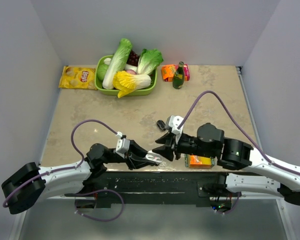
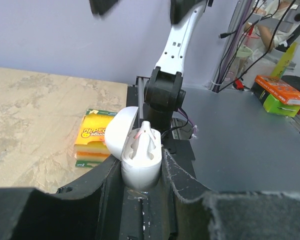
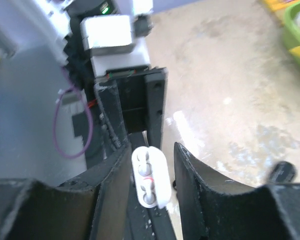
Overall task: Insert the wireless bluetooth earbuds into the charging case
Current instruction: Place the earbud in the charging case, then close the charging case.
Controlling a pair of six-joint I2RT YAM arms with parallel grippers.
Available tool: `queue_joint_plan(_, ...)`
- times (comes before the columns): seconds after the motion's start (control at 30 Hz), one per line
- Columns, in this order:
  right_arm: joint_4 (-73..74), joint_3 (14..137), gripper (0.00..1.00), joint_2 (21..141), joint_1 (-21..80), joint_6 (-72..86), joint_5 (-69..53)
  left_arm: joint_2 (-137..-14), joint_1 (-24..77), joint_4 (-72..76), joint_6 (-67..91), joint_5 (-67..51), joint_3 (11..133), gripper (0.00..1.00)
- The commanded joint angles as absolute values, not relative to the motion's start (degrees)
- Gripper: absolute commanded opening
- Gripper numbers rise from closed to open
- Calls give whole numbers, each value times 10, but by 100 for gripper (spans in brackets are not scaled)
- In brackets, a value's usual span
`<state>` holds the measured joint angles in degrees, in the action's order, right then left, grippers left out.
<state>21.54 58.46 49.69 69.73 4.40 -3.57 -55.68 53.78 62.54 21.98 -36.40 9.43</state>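
My left gripper (image 1: 149, 159) is shut on the white charging case (image 2: 140, 162), held upright with its lid (image 2: 119, 132) swung open. White earbuds (image 2: 145, 137) sit in its sockets; from above they show as two rounded shapes (image 3: 151, 177) with a red mark between them. My right gripper (image 1: 165, 146) is open and is above the case (image 3: 160, 175). Its left finger (image 3: 117, 180) is clear of the case, and its right finger (image 3: 190, 170) stands off with a gap. A small black object (image 1: 161, 123), too small to identify, lies on the table just beyond both grippers (image 3: 282, 171).
A sponge pack (image 1: 200, 161) lies by the right arm near the front edge (image 2: 94, 137). At the back stand a green basket (image 1: 101, 85) of vegetables, a yellow chips bag (image 1: 77, 77), an orange packet (image 1: 168, 73) and a small bottle (image 1: 178, 76). A black rail (image 1: 155, 181) runs along the near edge.
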Motion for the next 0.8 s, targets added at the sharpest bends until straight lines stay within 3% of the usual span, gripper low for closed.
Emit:
queue_joint_plan(0.0, 175, 589, 37, 461, 698, 76, 99, -545, 541, 672, 221, -362, 86, 0)
queue_joint_plan(0.2, 229, 583, 10, 500, 697, 110, 175, -540, 541, 673, 220, -357, 83, 0)
queue_joint_plan(0.3, 235, 576, 4, 514, 697, 118, 171, -537, 541, 673, 218, -353, 83, 0)
queue_joint_plan(0.77, 232, 577, 2, 555, 698, 100, 74, -521, 541, 670, 213, -327, 76, 0)
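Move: Below the empty right hand, roughly 8 cm down, sits the open white charging case, some 2 cm back and 1 cm left of the hand point. On the table about 30 cm below that hand, the black earbuds are around 5 cm back, and the small black case about 14 cm ahead and 4 cm right. From the left hand, the white charging case it holds is about 3 cm right, level fore and aft, 1 cm up. Swinging clear of the white charging case, the empty right hand arcs forward about 5 cm, drifting right and slightly up, while its half-open fingers shut on nothing. It then sinks about 7 cm on the case's forward side, easing a little left and back towards it, fingertips dipping and the hand turned some 15 degrees clockwise. The left hand keeps its grip on the case, almost still. ##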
